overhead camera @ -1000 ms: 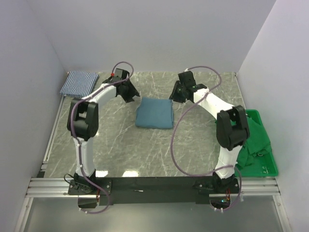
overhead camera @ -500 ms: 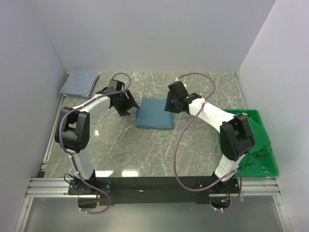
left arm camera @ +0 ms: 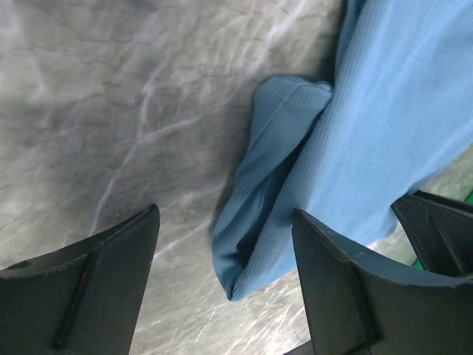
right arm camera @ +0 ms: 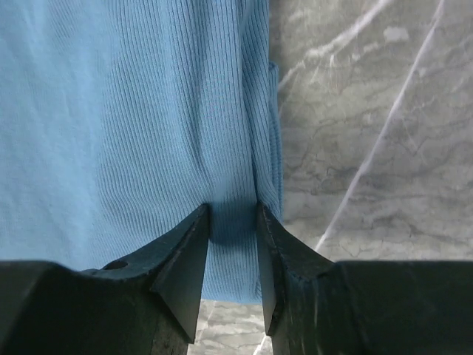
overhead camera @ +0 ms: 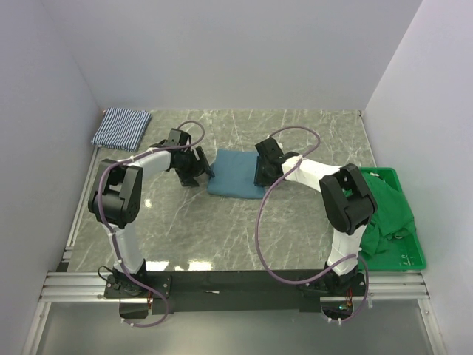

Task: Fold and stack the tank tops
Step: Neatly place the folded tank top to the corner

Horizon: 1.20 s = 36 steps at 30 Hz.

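Observation:
The plain teal tank top (overhead camera: 236, 174) lies folded into a rectangle in the middle of the table. My left gripper (overhead camera: 201, 171) is low at its left edge, open wide, and a folded corner of the teal tank top (left arm camera: 384, 133) lies between the fingers of the left gripper (left arm camera: 225, 214). My right gripper (overhead camera: 260, 174) is low at the right edge. In the right wrist view the right gripper (right arm camera: 232, 208) stands a little open, its tips resting on the teal tank top (right arm camera: 126, 126) near its hem. The striped tank top (overhead camera: 122, 126) lies folded at the back left corner.
A green crate (overhead camera: 410, 255) stands at the right edge of the table with green cloth (overhead camera: 384, 214) heaped in it, beside the right arm's base. White walls close in the table on three sides.
Both arms have come down and toward me from above the table's back to the teal top's two side edges. The left gripper's jaws have spread wider.

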Each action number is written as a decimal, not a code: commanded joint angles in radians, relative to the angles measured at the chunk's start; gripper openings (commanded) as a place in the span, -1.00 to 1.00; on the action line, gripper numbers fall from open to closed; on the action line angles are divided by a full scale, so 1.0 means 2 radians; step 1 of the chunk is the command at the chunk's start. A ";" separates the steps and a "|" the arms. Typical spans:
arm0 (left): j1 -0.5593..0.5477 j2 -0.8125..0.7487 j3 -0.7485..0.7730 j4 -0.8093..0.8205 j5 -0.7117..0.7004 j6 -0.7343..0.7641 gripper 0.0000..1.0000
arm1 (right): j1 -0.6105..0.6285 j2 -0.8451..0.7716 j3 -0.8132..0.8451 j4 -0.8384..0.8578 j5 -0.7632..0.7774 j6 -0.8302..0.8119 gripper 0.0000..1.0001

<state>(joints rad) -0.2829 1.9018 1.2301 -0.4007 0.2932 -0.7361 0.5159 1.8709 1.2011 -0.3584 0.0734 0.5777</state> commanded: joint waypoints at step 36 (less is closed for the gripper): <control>-0.027 0.160 0.147 -0.066 -0.025 0.053 -0.96 | -0.032 0.022 0.018 0.026 -0.049 -0.026 -0.24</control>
<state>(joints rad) -0.3210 2.1433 1.5055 -0.4358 0.3859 -0.7025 0.4603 1.8950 1.2030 -0.2935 -0.0284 0.5488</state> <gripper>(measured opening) 0.103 0.379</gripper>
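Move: Just right of the left hand, some 4 cm over and 3 cm ahead and a little below its open fingers, is the blue tank top's left edge; the folded blue tank top's middle lies about 11 cm right and 1 cm ahead. The striped stack sits about 22 cm left and 15 cm ahead of the left hand. From the right hand, the blue tank top's middle is about 6 cm left and 2 cm ahead. Sliding right over the table and then forward as well, the left hand travels about 6 cm in all to the blue tank top's left edge, sinks a last 1.5 cm and closes its wide-open fingers, pinching the loose fold there. The right hand keeps the right edge between its fingertips, edging forward about 1.5 cm with a slight roll. ##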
